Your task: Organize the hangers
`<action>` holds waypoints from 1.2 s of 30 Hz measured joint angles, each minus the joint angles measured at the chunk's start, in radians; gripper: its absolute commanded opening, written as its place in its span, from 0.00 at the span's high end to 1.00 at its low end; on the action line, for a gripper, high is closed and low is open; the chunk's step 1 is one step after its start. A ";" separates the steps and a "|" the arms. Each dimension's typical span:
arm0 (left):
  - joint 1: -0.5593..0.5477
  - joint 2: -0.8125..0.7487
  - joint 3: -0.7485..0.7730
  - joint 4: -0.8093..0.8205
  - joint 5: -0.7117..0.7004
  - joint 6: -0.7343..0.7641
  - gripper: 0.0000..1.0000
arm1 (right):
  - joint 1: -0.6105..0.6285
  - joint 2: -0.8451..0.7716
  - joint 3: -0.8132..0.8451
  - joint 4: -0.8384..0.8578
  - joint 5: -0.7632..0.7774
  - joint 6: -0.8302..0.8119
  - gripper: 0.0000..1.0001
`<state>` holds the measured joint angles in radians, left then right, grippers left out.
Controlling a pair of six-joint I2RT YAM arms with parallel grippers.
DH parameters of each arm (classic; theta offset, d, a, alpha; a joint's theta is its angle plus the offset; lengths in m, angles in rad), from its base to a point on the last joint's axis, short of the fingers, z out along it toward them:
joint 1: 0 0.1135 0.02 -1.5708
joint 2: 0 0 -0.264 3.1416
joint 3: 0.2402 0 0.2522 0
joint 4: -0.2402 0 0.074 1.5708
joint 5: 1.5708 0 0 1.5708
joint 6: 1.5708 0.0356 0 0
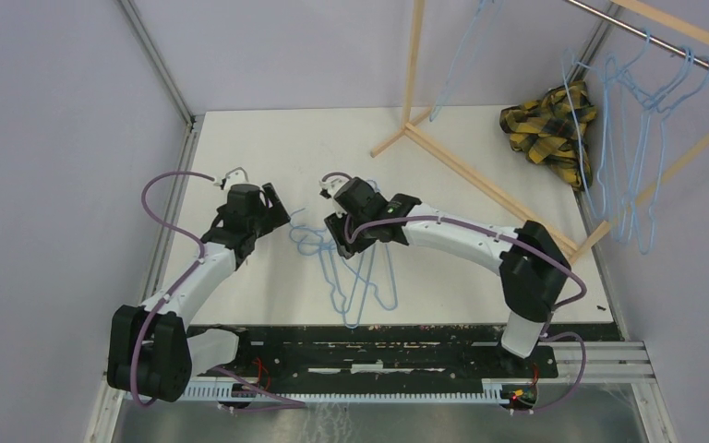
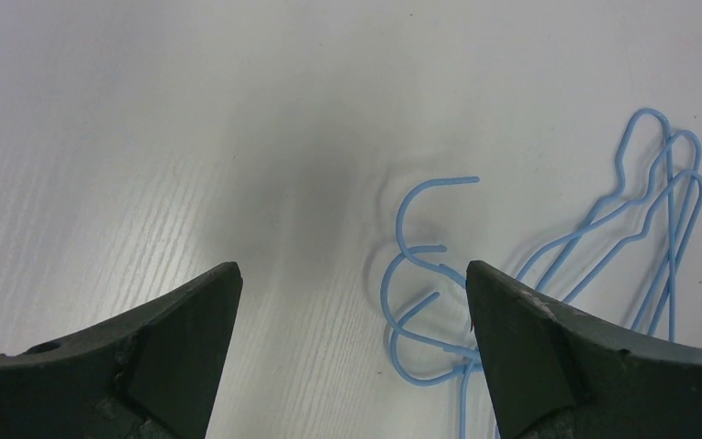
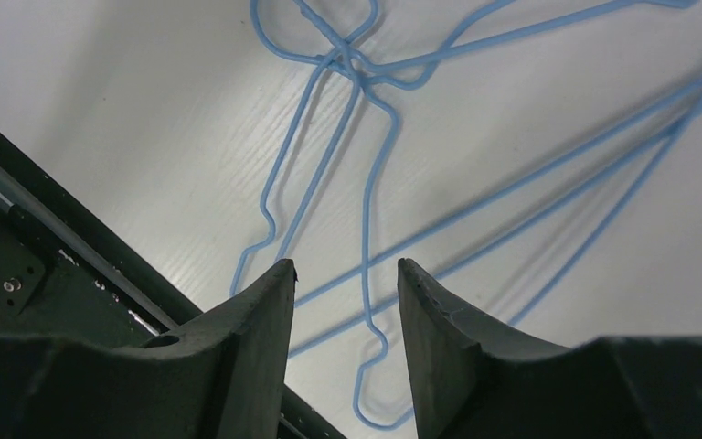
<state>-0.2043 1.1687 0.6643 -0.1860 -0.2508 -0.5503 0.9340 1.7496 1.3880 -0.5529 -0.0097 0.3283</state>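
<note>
Three light-blue wire hangers lie overlapped on the white table between my two arms, hooks pointing left. My left gripper hovers open just left of the hooks. In the left wrist view the curled hooks sit close to the right-hand finger of that gripper, and nothing is gripped. My right gripper is over the hangers' necks. In the right wrist view it is open, and one hanger wire runs on the table through the gap between its fingers. More hangers hang on the rack rail at right.
A wooden rack frame crosses the table's back right, with a single hanger hanging near its upright post. A yellow-black plaid cloth lies bunched under the rail. The black front rail borders the table's near edge.
</note>
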 measured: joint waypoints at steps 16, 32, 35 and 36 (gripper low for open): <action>0.000 -0.031 -0.023 0.014 0.026 -0.007 0.01 | 0.076 0.278 0.031 0.105 -0.008 0.054 0.50; 0.000 -0.077 -0.046 0.026 0.026 -0.007 0.01 | 0.072 0.325 0.047 0.212 0.077 0.101 0.99; 0.000 -0.084 -0.049 0.026 0.026 -0.007 0.01 | 0.072 0.291 -0.012 0.261 0.110 0.114 0.99; 0.000 -0.088 -0.049 0.025 0.025 -0.007 0.01 | 0.074 0.263 -0.047 0.264 0.127 0.118 0.99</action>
<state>-0.2039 1.0809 0.6151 -0.1608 -0.2256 -0.5575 1.0084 2.0129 1.3415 -0.2886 0.1169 0.4461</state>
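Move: The hanger wire to be pinched, just beside the tangle where the necks cross, lies about 5 cm left and 1 cm ahead of the right hand, some 11 cm below. From that hand, the free hook tip is roughly 12 cm ahead and 9 cm left; the far hanger loops, 18 cm ahead and 4 cm right; the near hanger ends, 15 cm back, level sideways. The wire is some 16 cm right of the left hand and 7 cm back, 9 cm lower. A hanger wire near the crossed necks is what the right hand sinks onto, coming down about 10 cm and some 5 cm left, first easing back a little, then creeping forward near the table. There the half-open fingers shut and pinch the single wire, and the hand starts drawing it roughly 1.5 cm to the right. ##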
